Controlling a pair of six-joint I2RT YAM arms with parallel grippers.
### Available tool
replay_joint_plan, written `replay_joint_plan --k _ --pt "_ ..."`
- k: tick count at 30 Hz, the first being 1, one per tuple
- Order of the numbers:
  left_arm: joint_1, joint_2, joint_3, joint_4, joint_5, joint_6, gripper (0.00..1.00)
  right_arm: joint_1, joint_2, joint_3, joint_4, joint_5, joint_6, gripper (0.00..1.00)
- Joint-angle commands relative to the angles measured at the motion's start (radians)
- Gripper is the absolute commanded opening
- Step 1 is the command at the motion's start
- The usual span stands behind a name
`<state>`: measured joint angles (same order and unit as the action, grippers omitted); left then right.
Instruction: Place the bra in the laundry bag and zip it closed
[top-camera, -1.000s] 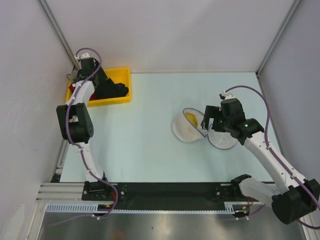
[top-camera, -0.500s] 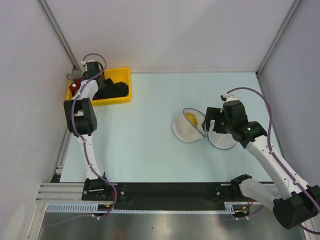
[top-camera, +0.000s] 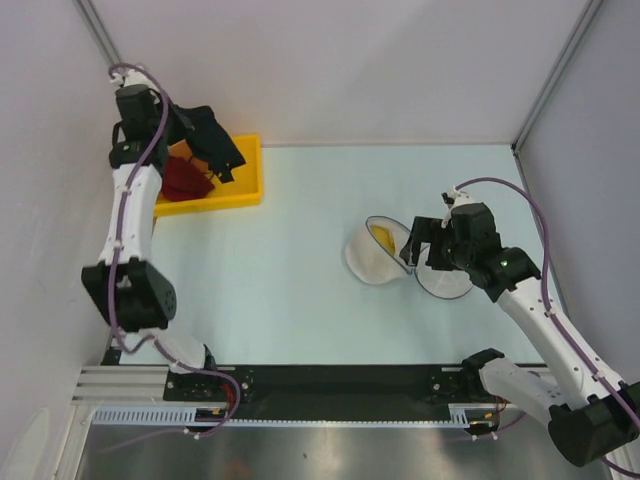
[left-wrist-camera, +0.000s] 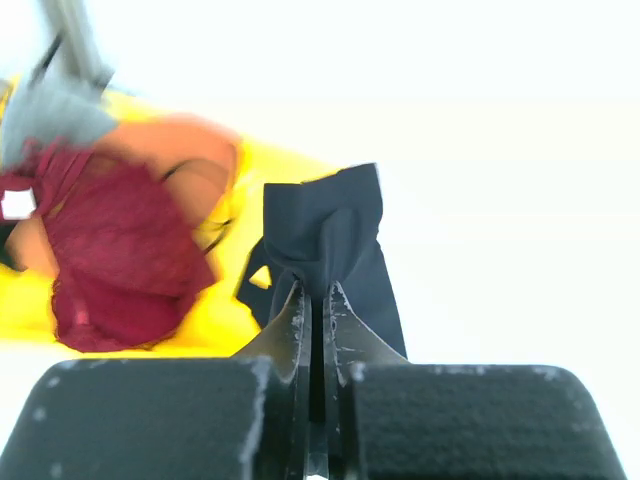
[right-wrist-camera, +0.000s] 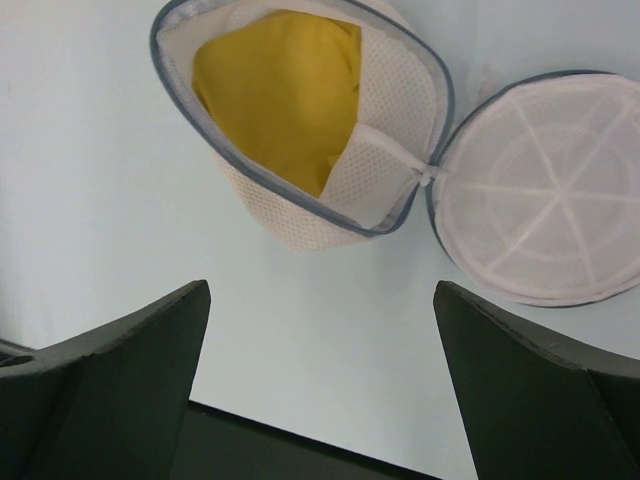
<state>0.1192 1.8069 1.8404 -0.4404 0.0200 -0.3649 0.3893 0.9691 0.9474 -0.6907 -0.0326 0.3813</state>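
Observation:
A black bra (top-camera: 213, 143) hangs above the yellow bin (top-camera: 250, 172) at the back left, with my left gripper (top-camera: 188, 128) shut on it. In the left wrist view the bra (left-wrist-camera: 335, 235) bunches between the closed fingertips of that gripper (left-wrist-camera: 315, 290). The laundry bag (top-camera: 366, 264) lies open on the table at centre right, its flat lid half (top-camera: 446, 283) beside it. A yellow item (right-wrist-camera: 275, 95) sits inside the deeper half (right-wrist-camera: 300, 215). My right gripper (right-wrist-camera: 322, 287) hovers open just on the near side of the bag, holding nothing.
A dark red garment (top-camera: 184, 180) lies in the yellow bin, also seen in the left wrist view as a red garment (left-wrist-camera: 120, 250). White walls stand close behind and to the left of the bin. A metal post (top-camera: 545, 90) runs along the back right.
My left gripper closed on the black bra in the bin and the arm swung up, lifting it clear. The right arm stayed almost still over the bag.

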Motion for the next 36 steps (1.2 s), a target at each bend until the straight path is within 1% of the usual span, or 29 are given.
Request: replay_joint_plan --k 1,2,3,4,5,6,7,8,9,11,12,13,15,16,18,19,22,25,27,31,33,34,35,36 --pt "0.004 -0.298 -0.211 0.061 0.228 -0.091 0.00 0.010 -0.032 -0.002 0.022 -0.102 0.014 1.00" --pt "0.000 -0.346 -0.272 0.080 0.257 -0.121 0.00 0.011 -0.033 -0.002 0.028 -0.116 0.016 1.00" --pt "-0.007 -0.398 -0.402 0.106 0.277 -0.134 0.00 0.017 -0.033 -0.002 0.034 -0.142 0.021 1.00" --pt "-0.010 -0.479 -0.464 0.152 0.331 -0.144 0.00 0.020 -0.032 0.002 0.036 -0.153 0.025 1.00" --pt "-0.015 -0.524 -0.522 0.166 0.351 -0.169 0.00 0.028 -0.032 0.001 0.039 -0.165 0.028 1.00" --pt "-0.022 -0.559 -0.634 0.187 0.377 -0.180 0.00 0.045 -0.027 0.001 0.046 -0.188 0.036 1.00" --pt "-0.027 -0.628 -0.688 0.230 0.446 -0.192 0.00 0.057 -0.026 -0.001 0.052 -0.200 0.044 1.00" --pt "-0.029 -0.658 -0.737 0.242 0.469 -0.222 0.00 0.068 -0.024 -0.004 0.057 -0.210 0.053 1.00" --pt "-0.045 -0.685 -0.826 0.253 0.492 -0.236 0.00 0.095 -0.021 -0.007 0.066 -0.214 0.060 1.00" --pt "-0.078 -0.759 -0.929 0.281 0.526 -0.249 0.00 0.121 -0.020 -0.022 0.079 -0.207 0.086 1.00" --pt "-0.110 -0.780 -0.955 0.287 0.540 -0.247 0.00 0.140 -0.021 -0.024 0.082 -0.202 0.093 1.00" --pt "-0.110 -0.794 -0.978 0.296 0.552 -0.249 0.00 0.173 -0.023 -0.028 0.085 -0.194 0.108 1.00" --pt "-0.194 -0.830 -1.032 0.305 0.593 -0.255 0.00 0.213 -0.024 -0.035 0.092 -0.167 0.128 1.00" --pt "-0.222 -0.836 -1.041 0.307 0.612 -0.253 0.00 0.248 -0.026 -0.038 0.095 -0.153 0.136 1.00" --pt "-0.286 -0.869 -1.060 0.289 0.635 -0.229 0.00 0.275 -0.024 -0.039 0.097 -0.118 0.152 1.00" --pt "-0.303 -0.889 -1.063 0.249 0.632 -0.218 0.00 0.293 -0.018 -0.035 0.091 -0.109 0.154 1.00" --pt "-0.349 -0.975 -1.080 0.203 0.635 -0.198 0.00 0.313 -0.012 -0.012 0.065 -0.084 0.177 1.00" --pt "-0.385 -1.038 -1.093 0.183 0.717 -0.218 0.00 0.339 -0.027 0.016 0.036 -0.053 0.208 1.00" --pt "-0.408 -1.067 -1.115 0.210 0.800 -0.247 0.00 0.358 -0.061 0.024 0.016 -0.029 0.235 1.00" --pt "-0.449 -1.089 -1.162 0.284 0.900 -0.310 0.00 0.365 -0.130 0.004 0.002 -0.003 0.281 1.00" --pt "-0.454 -1.083 -1.184 0.279 0.896 -0.293 0.00 0.367 -0.147 0.001 -0.004 0.014 0.295 1.00" --pt "-0.454 -1.057 -1.187 0.260 0.873 -0.260 0.00 0.367 -0.145 0.002 -0.006 0.016 0.304 1.00" --pt "-0.454 -1.032 -1.184 0.232 0.845 -0.231 0.00 0.368 -0.142 0.004 -0.007 0.016 0.307 1.00" --pt "-0.454 -1.006 -1.179 0.151 0.801 -0.204 0.00 0.373 -0.130 0.004 -0.003 0.014 0.312 1.00"
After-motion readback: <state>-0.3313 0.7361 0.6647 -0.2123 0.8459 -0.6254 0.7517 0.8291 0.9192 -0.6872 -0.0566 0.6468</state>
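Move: Over the yellow bin, whose middle sits some 25 cm below, 3 cm ahead and 4 cm left of it, the left hand holds the black bra; the open laundry bag is about 20 cm back, 50 cm right and 28 cm below. From the right hand the hanging bra is roughly 27 cm ahead, 52 cm left and 3 cm higher, the bag 7 cm ahead, 9 cm left and 17 cm below, its round lid 2 cm ahead, 8 cm right and 19 cm below. Sweeping the pinched bra off the bin, the left hand swings quickly back about 37 cm and right some 26 cm towards the laundry bag's near side, first rising, then dipping and ending slightly lower, turning clockwise about 65 degrees with its left side dropping. The right hand, fingers still wide open, draws back and left about 8 cm each, then lifts a little beside the bag's near side. ##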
